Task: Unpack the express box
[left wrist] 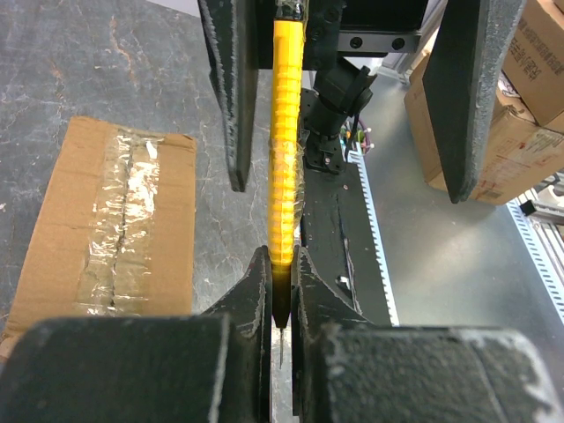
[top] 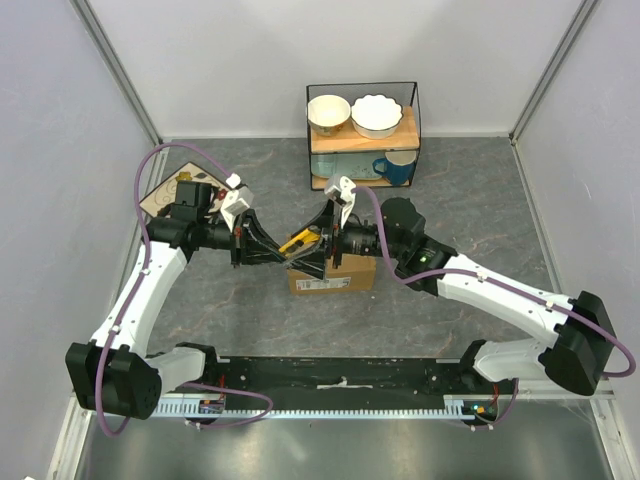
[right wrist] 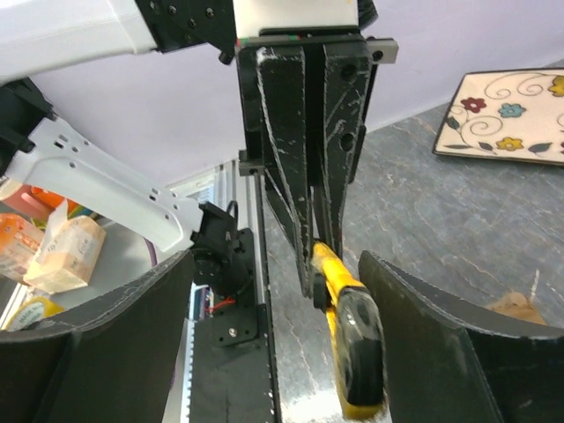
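The express box (top: 335, 275) is a brown carton with a white label on its near side, lying on the table under both grippers. Its taped top seam (left wrist: 132, 211) shows in the left wrist view. My left gripper (left wrist: 282, 264) is shut on the blade end of a yellow utility knife (left wrist: 284, 132), which hangs above the table beside the box. The knife's handle (right wrist: 357, 352) reaches between the wide-apart fingers of my right gripper (right wrist: 278, 257), near its right finger (right wrist: 441, 352). Seen from above, the two grippers (top: 272, 252) (top: 322, 255) face each other with the knife (top: 300, 243) between them.
A wire shelf (top: 362, 130) at the back holds two bowls and a blue mug (top: 395, 168). A patterned plate (right wrist: 502, 115) lies at the back left of the table. Stacked cartons (left wrist: 529, 88) stand off the table past its near edge.
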`<state>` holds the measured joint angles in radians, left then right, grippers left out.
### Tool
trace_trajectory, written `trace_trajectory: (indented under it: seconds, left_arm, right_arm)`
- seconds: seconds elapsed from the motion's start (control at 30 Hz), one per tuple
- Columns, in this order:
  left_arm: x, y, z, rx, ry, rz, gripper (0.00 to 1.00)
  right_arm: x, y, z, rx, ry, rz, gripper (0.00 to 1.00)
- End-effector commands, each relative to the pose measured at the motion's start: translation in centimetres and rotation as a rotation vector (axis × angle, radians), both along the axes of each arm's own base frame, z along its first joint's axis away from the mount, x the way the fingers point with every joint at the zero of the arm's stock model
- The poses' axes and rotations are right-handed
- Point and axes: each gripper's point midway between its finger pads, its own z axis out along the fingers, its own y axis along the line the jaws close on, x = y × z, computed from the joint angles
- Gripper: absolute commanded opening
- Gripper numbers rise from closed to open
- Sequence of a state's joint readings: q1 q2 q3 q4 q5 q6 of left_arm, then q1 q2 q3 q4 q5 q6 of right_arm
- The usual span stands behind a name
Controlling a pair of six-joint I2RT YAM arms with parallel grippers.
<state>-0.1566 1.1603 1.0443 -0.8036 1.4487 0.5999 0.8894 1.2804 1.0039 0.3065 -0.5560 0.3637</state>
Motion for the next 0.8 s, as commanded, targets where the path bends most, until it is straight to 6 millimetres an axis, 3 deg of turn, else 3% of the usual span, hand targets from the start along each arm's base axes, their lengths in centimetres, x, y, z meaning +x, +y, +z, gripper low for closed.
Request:
trace_trajectory:
  seconds: [0.0, 0.23, 0.43, 0.63, 0.77]
  left_arm:
    - [-1.7, -0.1, 3.2, -0.131, 0.003, -0.096, 0.02]
    - [-1.7, -0.1, 3.3, -0.130, -0.002, -0.094, 0.02]
    - [-1.8, -0.1, 3.3, -0.127, 0.003, -0.092, 0.02]
    - [-2.1, 0.0, 3.4, -0.128, -0.007, -0.093, 0.02]
    - [-2.5, 0.0, 3.4, -0.130, -0.005, -0.095, 0.02]
  right_arm:
    - [-0.1, 0.8, 1.7, 0.084, -0.030, -0.009, 0.81]
    - [0.3, 1.6, 0.7, 0.059, -0.017, -0.039, 0.55]
    - [0.7, 2.4, -0.7, -0.012, -0.011, -0.067, 0.51]
    - [1.5, 1.8, -0.1, 0.004, -0.033, -0.127, 0.41]
    - [1.5, 1.1, 1.0, 0.054, -0.052, -0.161, 0.47]
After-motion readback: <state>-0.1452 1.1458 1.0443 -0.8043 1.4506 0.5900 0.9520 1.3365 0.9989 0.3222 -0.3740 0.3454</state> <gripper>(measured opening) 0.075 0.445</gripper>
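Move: The yellow knife's handle is already between my open right fingers. Its middle is roughly 3 cm to my right hand's left, 2 cm ahead and about 1 cm below, nearer the forward finger than the back one. The taped box lies on the table some 8 cm ahead of that hand, 6 cm to its right and 18 cm down. From my left hand, which grips the knife's front end, the knife's middle is about 5 cm to the right and 1 cm ahead. I narrow my right fingers around the knife handle from wide open to about half. Meanwhile I ease that hand about 2 cm left towards my left fingertips, then sink it about 2 cm and edge it forward, yawing slightly clockwise, so the handle comes midway between the fingers. My left hand stays put and keeps pinching the knife's front end. ##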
